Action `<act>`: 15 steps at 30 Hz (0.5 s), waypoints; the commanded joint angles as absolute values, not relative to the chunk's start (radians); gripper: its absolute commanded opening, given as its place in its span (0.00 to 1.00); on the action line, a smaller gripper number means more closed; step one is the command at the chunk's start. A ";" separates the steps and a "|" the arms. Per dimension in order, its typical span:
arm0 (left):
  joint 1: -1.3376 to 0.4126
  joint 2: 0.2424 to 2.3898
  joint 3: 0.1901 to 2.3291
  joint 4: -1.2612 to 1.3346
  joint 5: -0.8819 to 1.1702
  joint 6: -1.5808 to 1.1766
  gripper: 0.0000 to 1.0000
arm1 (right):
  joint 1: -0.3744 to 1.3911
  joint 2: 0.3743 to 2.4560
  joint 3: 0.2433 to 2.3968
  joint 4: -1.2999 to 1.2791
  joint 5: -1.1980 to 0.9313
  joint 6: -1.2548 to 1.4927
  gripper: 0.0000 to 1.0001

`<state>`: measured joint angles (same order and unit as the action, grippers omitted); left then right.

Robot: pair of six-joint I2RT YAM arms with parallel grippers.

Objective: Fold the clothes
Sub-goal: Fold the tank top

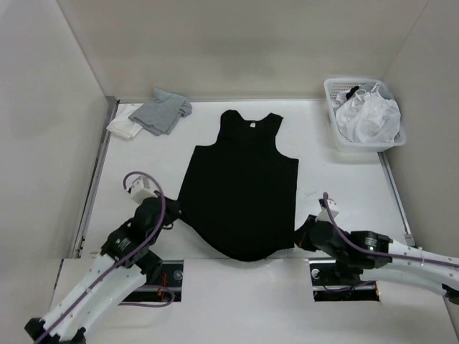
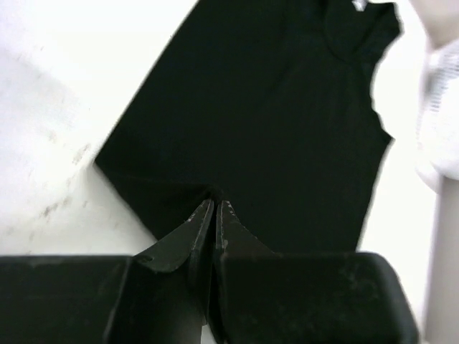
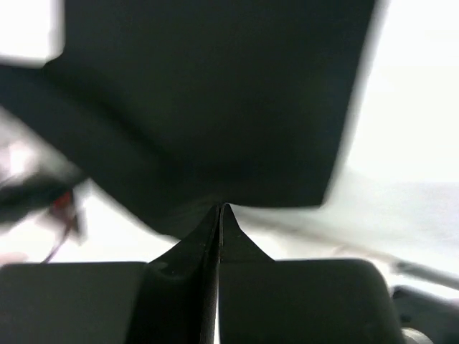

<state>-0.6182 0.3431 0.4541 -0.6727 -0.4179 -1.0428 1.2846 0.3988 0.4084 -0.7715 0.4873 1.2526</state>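
The clothes (image 1: 244, 186) are a single black garment spread on the white table, neck toward the far wall and hem lifted off the table toward the arms. My left gripper (image 1: 174, 211) is at the hem's left corner. In the left wrist view its tips (image 2: 215, 203) are pinched shut on a pucker of the black fabric (image 2: 272, 107). My right gripper (image 1: 300, 236) is at the hem's right corner. In the right wrist view its tips (image 3: 221, 208) are shut on the edge of the black cloth (image 3: 215, 93), which looks slightly raised and blurred.
A grey garment (image 1: 163, 110) lies on a white cloth (image 1: 123, 129) at the back left. A white basket (image 1: 337, 136) holding white garments (image 1: 369, 115) stands at the back right. White walls enclose the table on three sides.
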 commanded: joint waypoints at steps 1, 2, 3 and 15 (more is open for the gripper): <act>-0.573 0.613 0.471 -0.332 -0.465 -0.961 0.01 | 1.086 0.549 0.495 -0.640 0.592 1.122 0.00; -0.533 0.718 0.495 -0.227 -0.444 -0.922 0.01 | 0.976 0.592 0.509 -0.550 0.528 1.012 0.00; -0.487 0.823 0.532 -0.134 -0.413 -0.898 0.01 | 0.865 0.633 0.515 -0.438 0.444 0.905 0.00; -0.260 1.866 1.467 0.085 -0.247 -0.827 0.01 | 0.065 1.550 1.197 0.009 -0.149 0.696 0.00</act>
<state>-0.2756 1.7615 1.2839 0.0235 -0.2832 -0.8742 0.1101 1.4288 1.0248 -0.1165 -0.0261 0.7475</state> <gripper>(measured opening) 0.029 0.006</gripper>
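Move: The tank top lies spread, its hem corners already in my fingers. Its neckline and straps are about 28 cm ahead of my left hand and 24 cm to the right; from my right hand they are some 36 cm ahead and 15 cm left, both times about 9 cm lower. Similarly low, the gray towel sits roughly 33 cm ahead of my left hand and 5 cm left, the white basket about 41 cm ahead of my right hand and 23 cm right. I sweep both pinched hem corners quickly forward about 32 cm, carrying the hem over the body of the tank top towards the straps. My left hand dips some 3 cm first, then rises; my right climbs nearly throughout, edging outward to the right and turning about 25 degrees clockwise. Both grippers stay shut on the cloth. ##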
